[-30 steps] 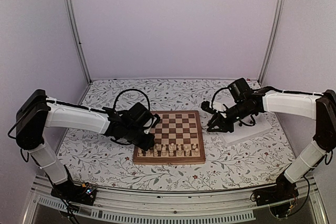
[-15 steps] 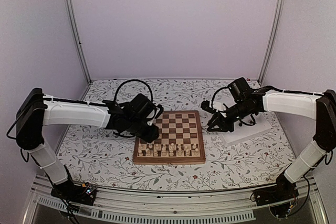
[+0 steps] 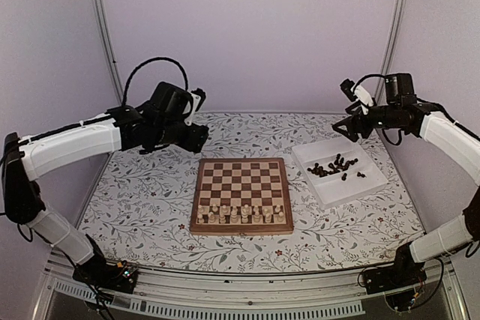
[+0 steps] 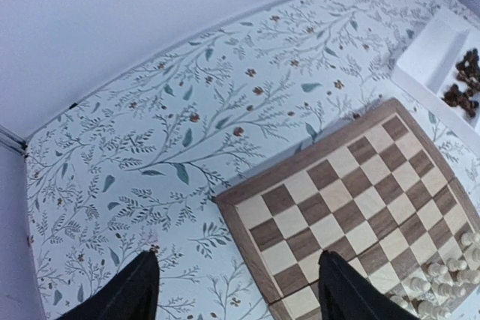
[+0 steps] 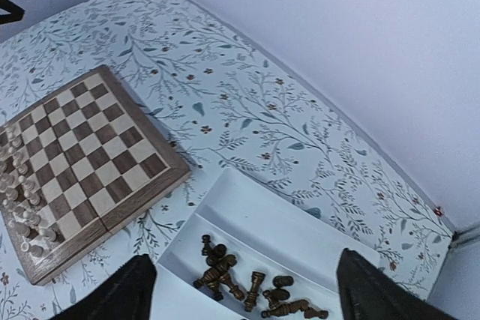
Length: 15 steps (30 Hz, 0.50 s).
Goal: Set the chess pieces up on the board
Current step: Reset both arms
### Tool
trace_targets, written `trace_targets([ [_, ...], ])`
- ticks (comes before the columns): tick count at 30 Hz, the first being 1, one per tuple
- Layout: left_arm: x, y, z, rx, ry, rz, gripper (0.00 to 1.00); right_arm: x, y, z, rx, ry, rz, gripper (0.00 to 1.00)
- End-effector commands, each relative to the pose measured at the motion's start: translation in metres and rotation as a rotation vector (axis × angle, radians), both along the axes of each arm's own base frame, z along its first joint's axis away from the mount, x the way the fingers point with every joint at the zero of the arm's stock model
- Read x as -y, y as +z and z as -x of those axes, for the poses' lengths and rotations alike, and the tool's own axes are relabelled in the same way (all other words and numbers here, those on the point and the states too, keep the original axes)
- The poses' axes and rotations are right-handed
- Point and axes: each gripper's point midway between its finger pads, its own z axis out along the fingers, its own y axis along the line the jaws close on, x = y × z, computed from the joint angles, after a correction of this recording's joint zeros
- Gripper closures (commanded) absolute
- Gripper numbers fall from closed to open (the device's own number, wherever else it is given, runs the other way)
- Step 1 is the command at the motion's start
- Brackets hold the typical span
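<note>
The board (image 3: 241,185) lies mid-table with cream chess pieces (image 3: 240,215) lined along its two near rows. Several dark chess pieces (image 3: 336,165) lie heaped in the white tray (image 3: 330,189) to its right. My left gripper (image 3: 198,137) hangs high beyond the board's far left corner, open and empty. In its wrist view its tips (image 4: 238,254) straddle that corner of the board (image 4: 360,200). My right gripper (image 3: 347,127) is raised behind the tray, open and empty. Its wrist view (image 5: 245,257) looks down on the dark pieces (image 5: 240,279).
The floral tablecloth (image 3: 135,200) covers the table around the board. White walls and metal corner posts (image 3: 105,35) close in the back and sides. The tray (image 5: 277,222) has a bare far compartment.
Both arms have lifted and pulled back. The left left the board's near-left side for the back left; the right rose off the tray's left edge. Both grippers opened.
</note>
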Motion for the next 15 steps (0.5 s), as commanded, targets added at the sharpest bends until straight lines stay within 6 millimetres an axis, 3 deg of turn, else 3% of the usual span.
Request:
trace_targets([
  [1, -0.036, 0.051, -0.024, 0.159, 0.074, -0.008, 0.2, 0.053, 0.033, -0.023, 0.048, -0.262, -0.076, 0.01],
  [5, -0.06, 0.079, -0.035, 0.258, 0.116, 0.014, 0.01, 0.079, 0.06, -0.021, 0.104, -0.36, -0.155, 0.01],
  [10, -0.091, 0.095, -0.037, 0.348, 0.197, 0.068, 0.01, 0.099, 0.091, -0.014, 0.229, -0.484, -0.195, 0.01],
  [12, -0.098, 0.097, -0.032, 0.371, 0.208, 0.101, 0.01, 0.109, 0.096, -0.014, 0.251, -0.546, -0.209, 0.01],
  [15, -0.107, 0.101, -0.026, 0.415, 0.221, 0.132, 0.01, 0.108, 0.095, -0.013, 0.253, -0.547, -0.228, 0.01],
])
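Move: Both hands are empty and high over the table. The chess board's middle lies some 4 cm back and 13 cm to the right of the left hand, about 20 cm below; the white pieces stand about 12 cm back, 13 cm right of that hand. From the right hand the board is about 6 cm back, 35 cm left and 23 cm below, with the tray of dark pieces some 3 cm ahead, 5 cm left. Both empty hands carry on withdrawing from the board together: the left goes about 9 cm left and 8 cm up, easing a little forward at first, while its fingers tip up by nearly 20 degrees and swing slightly counter-clockwise. The right goes roughly 10 cm right and 9 cm up, away from the board and the tray, turning clockwise by more than 25 degrees with its fingertips lifting, and both grippers spread from mostly open to fully open without touching anything. ##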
